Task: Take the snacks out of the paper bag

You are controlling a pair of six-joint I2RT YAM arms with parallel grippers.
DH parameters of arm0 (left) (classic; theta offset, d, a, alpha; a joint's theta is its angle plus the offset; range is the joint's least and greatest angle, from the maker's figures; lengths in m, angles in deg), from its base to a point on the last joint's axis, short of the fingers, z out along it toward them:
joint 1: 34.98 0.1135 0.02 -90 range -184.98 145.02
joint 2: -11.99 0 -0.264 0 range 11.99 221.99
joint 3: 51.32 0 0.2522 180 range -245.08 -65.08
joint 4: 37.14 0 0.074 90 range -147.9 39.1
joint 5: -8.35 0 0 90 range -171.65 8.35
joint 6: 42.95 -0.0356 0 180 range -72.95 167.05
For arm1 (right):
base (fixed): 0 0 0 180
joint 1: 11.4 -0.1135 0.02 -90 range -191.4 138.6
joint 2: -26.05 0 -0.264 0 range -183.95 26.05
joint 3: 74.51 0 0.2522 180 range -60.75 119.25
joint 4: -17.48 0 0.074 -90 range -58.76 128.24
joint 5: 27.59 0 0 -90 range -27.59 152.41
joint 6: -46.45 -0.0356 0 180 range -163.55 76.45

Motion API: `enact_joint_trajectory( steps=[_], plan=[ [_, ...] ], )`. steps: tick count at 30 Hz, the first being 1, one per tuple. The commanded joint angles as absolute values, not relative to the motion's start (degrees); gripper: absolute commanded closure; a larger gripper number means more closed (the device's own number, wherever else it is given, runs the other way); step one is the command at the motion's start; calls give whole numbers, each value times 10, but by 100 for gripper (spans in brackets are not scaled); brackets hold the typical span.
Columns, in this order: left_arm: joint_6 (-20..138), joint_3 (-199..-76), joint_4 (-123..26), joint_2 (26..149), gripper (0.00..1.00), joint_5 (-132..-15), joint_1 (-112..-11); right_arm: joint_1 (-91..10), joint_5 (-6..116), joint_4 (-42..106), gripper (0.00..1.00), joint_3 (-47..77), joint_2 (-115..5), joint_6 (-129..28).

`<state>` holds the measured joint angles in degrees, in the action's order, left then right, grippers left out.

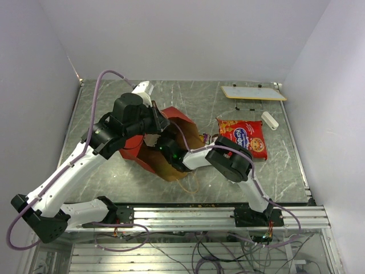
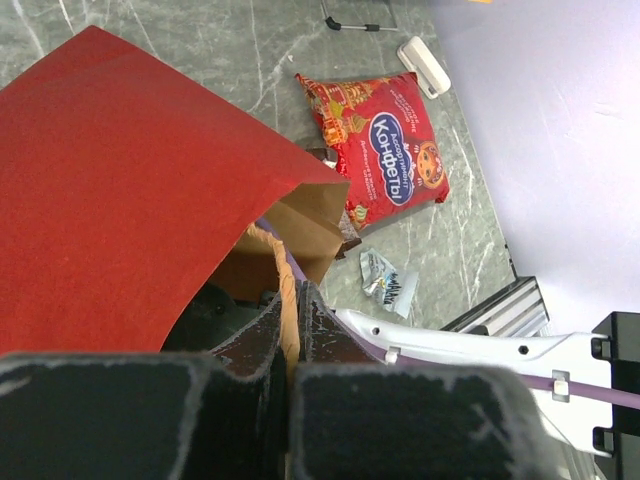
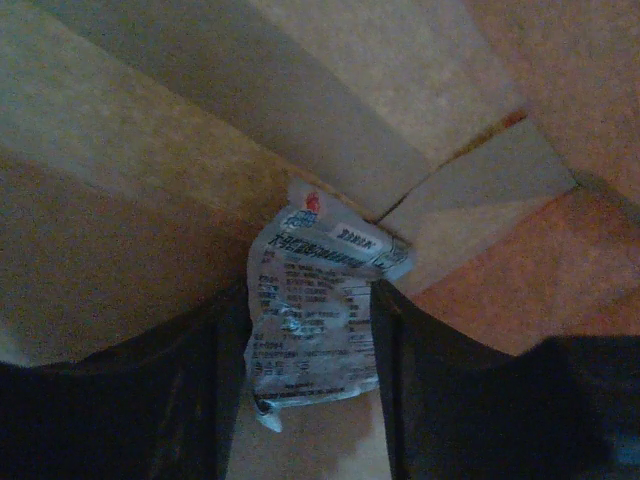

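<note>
The paper bag (image 1: 137,149) lies on its side, red outside and brown inside, with its mouth toward the right. My left gripper (image 2: 292,298) is shut on the tan paper handle at the bag's mouth (image 2: 300,225) and holds it up. My right arm (image 1: 197,157) reaches into the mouth, so its gripper is hidden from above. Inside the bag, my right gripper (image 3: 310,292) is shut on a silvery printed packet (image 3: 315,330) that fills the gap between its fingers. The big red snack packet (image 1: 242,137) lies on the table to the right of the bag, and it also shows in the left wrist view (image 2: 385,150). A little silvery wrapper (image 2: 388,280) lies beside the mouth.
A small white cylinder (image 1: 270,120) lies beyond the red packet. A flat white board (image 1: 252,92) sits at the far right. Another tan loop handle trails from the bag toward the metal rail (image 1: 188,216) at the near edge. Walls close in both sides.
</note>
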<state>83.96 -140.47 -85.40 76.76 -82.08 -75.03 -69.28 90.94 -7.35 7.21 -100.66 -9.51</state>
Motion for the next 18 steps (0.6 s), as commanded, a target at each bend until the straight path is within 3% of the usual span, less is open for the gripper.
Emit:
enact_joint_trajectory(
  steps=[1, 5, 12, 18],
  plan=[
    [843, -1407, -858, 749, 93, -843, -748, -681, 923, -56, 56, 94, -1027, -74],
    [843, -1408, -871, 744, 93, -864, -748, -677, 916, -42, 80, 107, -1023, -57],
    [845, -1406, -896, 733, 93, -904, -744, -677, 889, -39, 100, 97, -988, -29],
    [846, -1404, -901, 729, 93, -920, -741, -677, 812, -57, 100, 35, -919, 6]
  ],
)
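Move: The pale foil packet lies deep in the bag just beyond the right hand's open fingertips, about 3 cm ahead, 1 cm left and 1 cm lower. The bag's bottom corner is roughly 8 cm ahead and 2 cm left of that hand, about level; the wrapped snacks outside lie some 23 cm to its right, level with it. From the left hand, the packet is about 14 cm ahead, 8 cm left and 29 cm below. Right fingers ease slightly forward, shutting on the packet; left hand draws its held handle about 3 cm left. ##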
